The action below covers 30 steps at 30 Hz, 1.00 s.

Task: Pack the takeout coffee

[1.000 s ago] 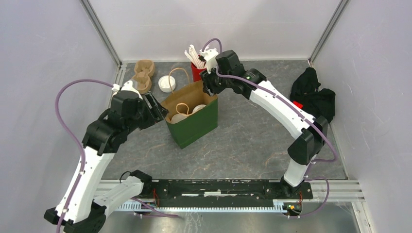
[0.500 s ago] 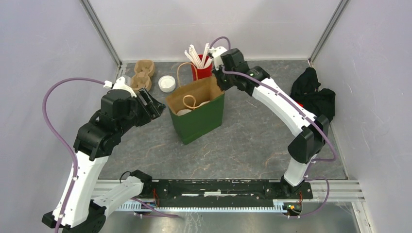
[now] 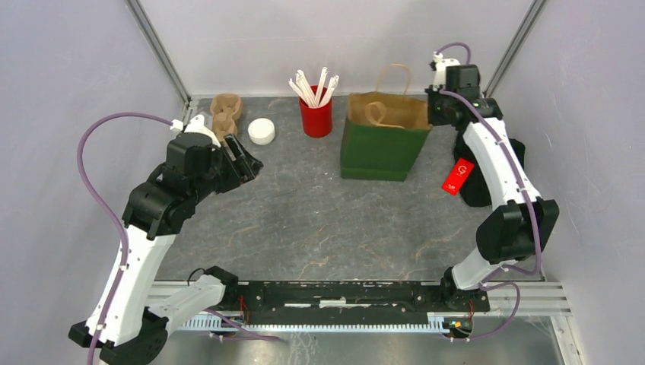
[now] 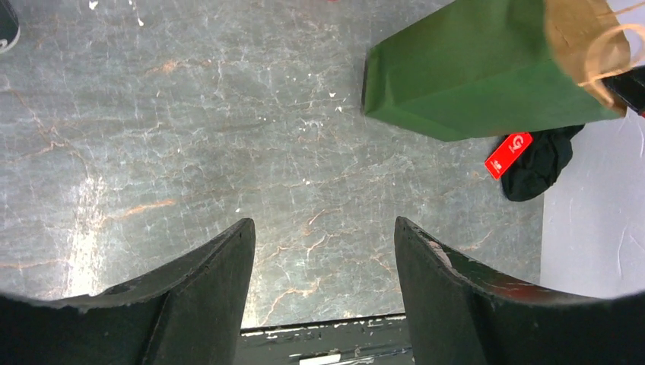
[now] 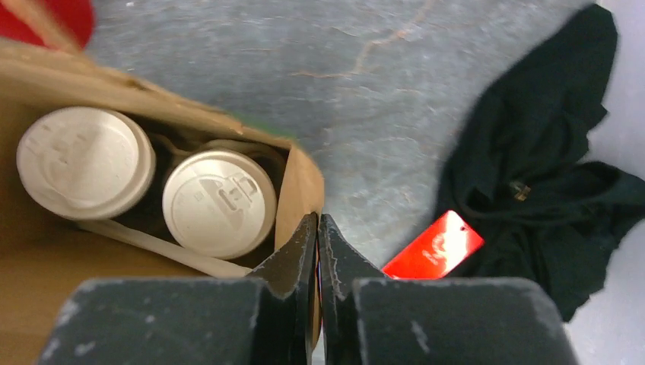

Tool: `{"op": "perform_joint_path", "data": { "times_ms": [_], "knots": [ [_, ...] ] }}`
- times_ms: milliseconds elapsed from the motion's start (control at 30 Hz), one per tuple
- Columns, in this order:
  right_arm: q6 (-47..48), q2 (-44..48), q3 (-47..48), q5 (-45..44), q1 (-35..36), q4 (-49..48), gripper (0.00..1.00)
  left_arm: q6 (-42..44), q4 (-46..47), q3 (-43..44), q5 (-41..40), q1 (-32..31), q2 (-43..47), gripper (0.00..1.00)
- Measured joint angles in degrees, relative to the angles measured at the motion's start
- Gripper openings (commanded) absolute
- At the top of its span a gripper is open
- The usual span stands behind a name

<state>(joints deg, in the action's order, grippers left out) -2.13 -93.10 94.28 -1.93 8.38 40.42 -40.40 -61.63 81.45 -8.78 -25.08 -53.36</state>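
The two takeout coffee cups [image 5: 84, 161] [image 5: 219, 201], each with a white sip lid, stand side by side inside the green paper bag [image 3: 380, 144]. The bag stands upright at the back right of the table, brown inside, with its handles up. My right gripper [image 3: 435, 114] is at the bag's right top edge. In the right wrist view this gripper [image 5: 318, 220] is shut on the brown rim [image 5: 300, 182] of the bag. My left gripper [image 3: 247, 163] hangs open over the left side of the table, far from the bag [image 4: 471, 68]. Nothing is between the left gripper's [image 4: 323, 232] fingers.
A red holder of white straws [image 3: 316, 114] stands just left of the bag. A stack of white lids [image 3: 261, 131] and a brown cardboard carrier [image 3: 224, 114] lie at the back left. Black cloth [image 3: 494, 163] with a red tag [image 3: 457, 176] sits by the right wall.
My right gripper closed on the bag's rim and carried the bag from the table's middle to the back right. The left arm hardly moved, still open.
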Motion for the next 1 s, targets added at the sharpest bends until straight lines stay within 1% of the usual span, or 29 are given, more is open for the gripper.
{"op": "perform_joint_path", "data": {
  "times_ms": [67, 100, 233, 333, 433, 467, 500, 533, 567, 667, 767, 833, 933, 1000],
  "knots": [
    [-0.1, 1.0, -1.2, 0.9, -2.7, 0.0, 0.38, 0.7, 0.0, 0.9, 0.2, 0.0, -0.4, 0.74],
    [0.0, 1.3, -1.3, 1.2, -3.7, 0.3, 0.43, 1.0, 0.0, 1.4, 0.3, 0.0, -0.6, 0.74],
    [-0.3, 2.2, -1.1, 3.0, -4.3, 1.5, 0.57, 2.3, 0.1, 3.5, 1.1, 0.0, -0.9, 0.74],
    [-0.9, 3.3, 0.8, 4.3, -4.0, 3.8, 0.63, 3.3, 0.2, 4.8, 2.1, 0.0, -1.1, 0.74],
    [-1.2, 4.7, 5.6, 4.8, -3.7, 7.7, 0.7, 4.3, 0.1, 6.4, 3.3, 0.0, -1.6, 0.75],
    [-1.2, 5.1, 8.1, 4.9, -3.7, 9.4, 0.74, 4.9, -0.3, 7.5, 3.6, 0.0, -2.0, 0.76],
    [-1.3, 5.5, 10.3, 5.0, -3.7, 10.6, 0.8, 5.4, -0.6, 8.4, 4.0, 0.0, -2.3, 0.76],
    [-1.3, 6.1, 13.0, 5.6, -3.7, 11.9, 0.96, 5.9, -1.3, 9.8, 4.4, 0.0, -2.8, 0.77],
    [-1.5, 7.1, 15.1, 6.4, -3.7, 12.7, 0.98, 6.4, -1.8, 11.5, 4.8, 0.0, -3.4, 0.79],
    [-2.5, 12.6, 17.5, 11.1, -3.8, 13.4, 0.98, 7.6, -2.7, 17.1, 6.2, 0.0, -4.9, 0.83],
    [-5.4, 22.3, 14.7, 16.7, -3.8, 12.3, 0.98, 8.4, -2.5, 22.7, 7.5, 0.0, -5.5, 0.88],
    [-8.7, 30.7, 10.4, 20.3, -3.8, 10.1, 0.98, 8.5, -1.9, 26.0, 8.5, 0.0, -5.3, 0.92],
    [-12.3, 38.8, 7.9, 23.9, -3.8, 9.1, 0.98, 8.6, 0.0, 29.4, 9.5, 0.0, -4.6, 0.96],
    [-13.6, 41.3, 8.2, 25.0, -3.7, 9.0, 0.98, 8.6, 1.3, 31.5, 10.2, 0.0, -3.9, 0.97]
  ]
}}
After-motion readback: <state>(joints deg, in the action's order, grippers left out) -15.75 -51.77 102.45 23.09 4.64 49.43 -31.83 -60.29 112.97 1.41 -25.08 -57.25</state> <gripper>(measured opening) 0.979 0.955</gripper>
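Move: The paper bag is still pinched by its right rim in the shut right gripper; its middle lies about 12 cm to that hand's left, level fore and aft, and some 12 cm below. The red tag lies roughly 14 cm right, 5 back; the black cloth about 25 right and level, both on the table 22 below. The red straw cup stands about 20 cm left of the bag and 10 farther out. From the empty left hand, the bag is some 38 cm right, 21 ahead, 20 below. The bag's right rim is drawn a last couple of centimetres to the right and let go as the right fingers open fully. That hand then climbs steeply and pulls back towards its base, about 25 cm each way, tipping its fingers up. The empty left hand rises nearly 20 cm, slightly back, also tipping up some 30 degrees and opening wider. ##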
